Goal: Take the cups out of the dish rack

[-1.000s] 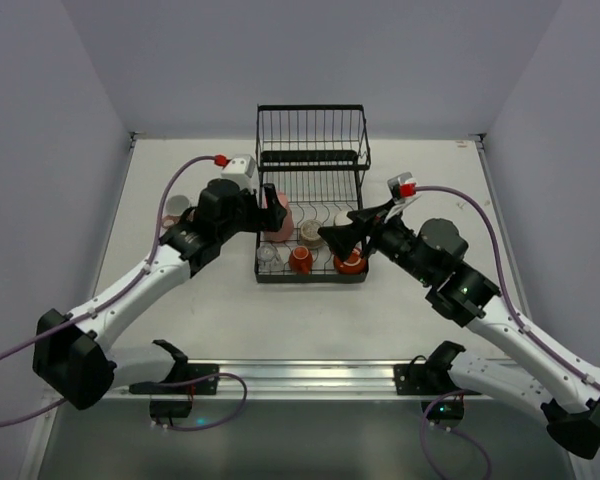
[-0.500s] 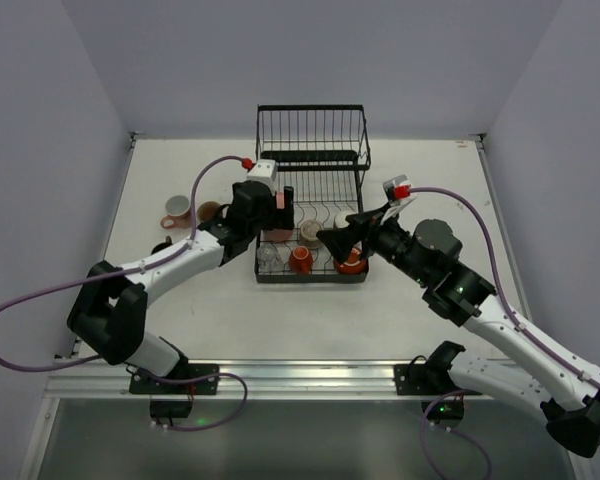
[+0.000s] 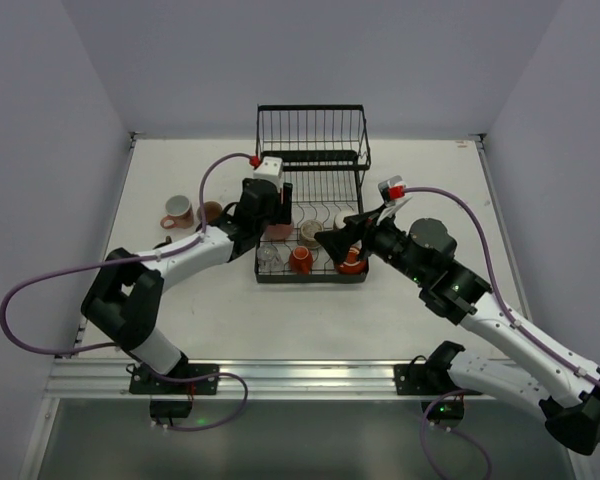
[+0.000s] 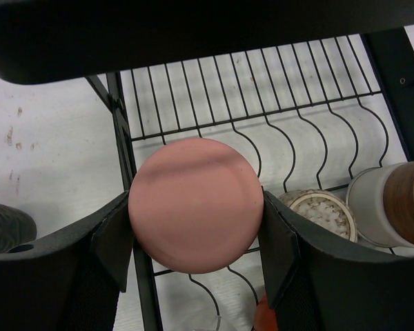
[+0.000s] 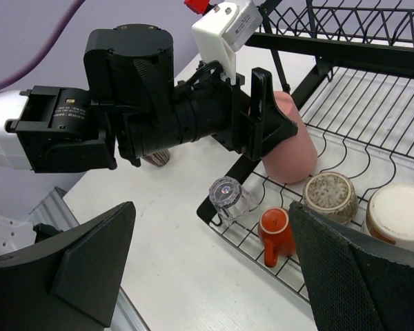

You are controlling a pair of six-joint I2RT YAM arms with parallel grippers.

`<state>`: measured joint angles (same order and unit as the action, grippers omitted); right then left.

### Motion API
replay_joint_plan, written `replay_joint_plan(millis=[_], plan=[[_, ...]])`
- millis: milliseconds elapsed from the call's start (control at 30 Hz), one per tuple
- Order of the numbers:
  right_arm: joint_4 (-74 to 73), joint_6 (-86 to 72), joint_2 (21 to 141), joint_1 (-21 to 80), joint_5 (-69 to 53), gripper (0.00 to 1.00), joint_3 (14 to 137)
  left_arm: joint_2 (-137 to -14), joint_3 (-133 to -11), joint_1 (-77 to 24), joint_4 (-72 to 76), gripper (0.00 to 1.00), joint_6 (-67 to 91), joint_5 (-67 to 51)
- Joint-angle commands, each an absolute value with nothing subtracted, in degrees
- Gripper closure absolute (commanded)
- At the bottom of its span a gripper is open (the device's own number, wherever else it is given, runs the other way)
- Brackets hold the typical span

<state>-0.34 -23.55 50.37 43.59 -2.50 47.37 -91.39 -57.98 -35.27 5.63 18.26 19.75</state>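
Observation:
The black wire dish rack (image 3: pixel 313 150) stands at the table's middle back. In its lower tray an upside-down pink tumbler (image 4: pixel 195 203) stands at the left edge. My left gripper (image 4: pixel 196 238) is shut on it, a pad pressed against each side. A clear glass (image 5: pixel 229 196), an orange-red cup (image 5: pixel 276 233), a speckled beige cup (image 5: pixel 330 196) and a white cup (image 5: pixel 400 214) also sit in the tray. My right gripper (image 5: pixel 217 255) hangs open above the tray's front, towards its right end, holding nothing.
On the table left of the rack stand a pink mug (image 3: pixel 177 211) and a brown cup (image 3: pixel 211 212); a dark cup (image 4: pixel 7 224) shows there too. The rack's raised rear basket (image 3: pixel 313 128) holds no cups. A second orange-red cup (image 3: pixel 350 262) lies under my right gripper.
My left arm has come down at the rack and its jaws have closed onto the pink tumbler. The right gripper has barely shifted.

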Motion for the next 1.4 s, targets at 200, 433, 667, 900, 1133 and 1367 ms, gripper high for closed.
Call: replay_joint_plan(millis=[200,433,667,900,1133,1367], plan=[[4.82,-28.63,50.62,43.59,-2.37,0.06,47.11,-75.18,-55.2,-36.12,10.02,0.62,19.77,17.06],[16.95,-39.98,49.66,43.68,-5.71,0.06,42.28,-58.29,-50.12,-36.12,10.01,0.68,28.11,9.94],[22.06,-44.9,52.73,43.68,-15.28,0.06,45.08,-47.74,-43.6,-36.04,18.96,0.69,40.33,-2.87],[25.93,-49.48,52.91,43.68,-17.4,0.06,44.82,-46.58,-41.57,-36.04,26.71,0.7,49.3,-11.68],[29.8,-51.07,53.35,43.77,-18.81,0.11,45.18,-45.62,-40.08,-36.04,31.99,0.7,53.7,-15.91],[24.71,-45.19,45.37,43.77,-16.8,0.09,44.03,-44.03,-45.52,-36.04,21.81,0.76,45.8,-7.57]])
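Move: The left fingers are already shut on the upturned pink cup near its base; its middle is about 4 cm below them, 1 cm ahead and 1 cm right. The open right gripper waits some 16 cm back, 10 cm right and 17 cm higher. The speckled cup stands about 6 cm right of the pink cup, level with it; the small red cup 6 cm back and 4 cm right of it. From the right hand, the pink cup lies roughly 17 cm ahead, 9 cm left, 21 cm below. Up and back together, the left hand lifts the pink cup out of the rack, some 26 cm up and 18 cm back. It keeps its grip while rolling right side up by about 55 degrees, tipping up and swinging clockwise, to aim the mouth right. The right hand rises about 7 cm, draws back and slightly left, rolling left side up, fingers staying open near the cup. ##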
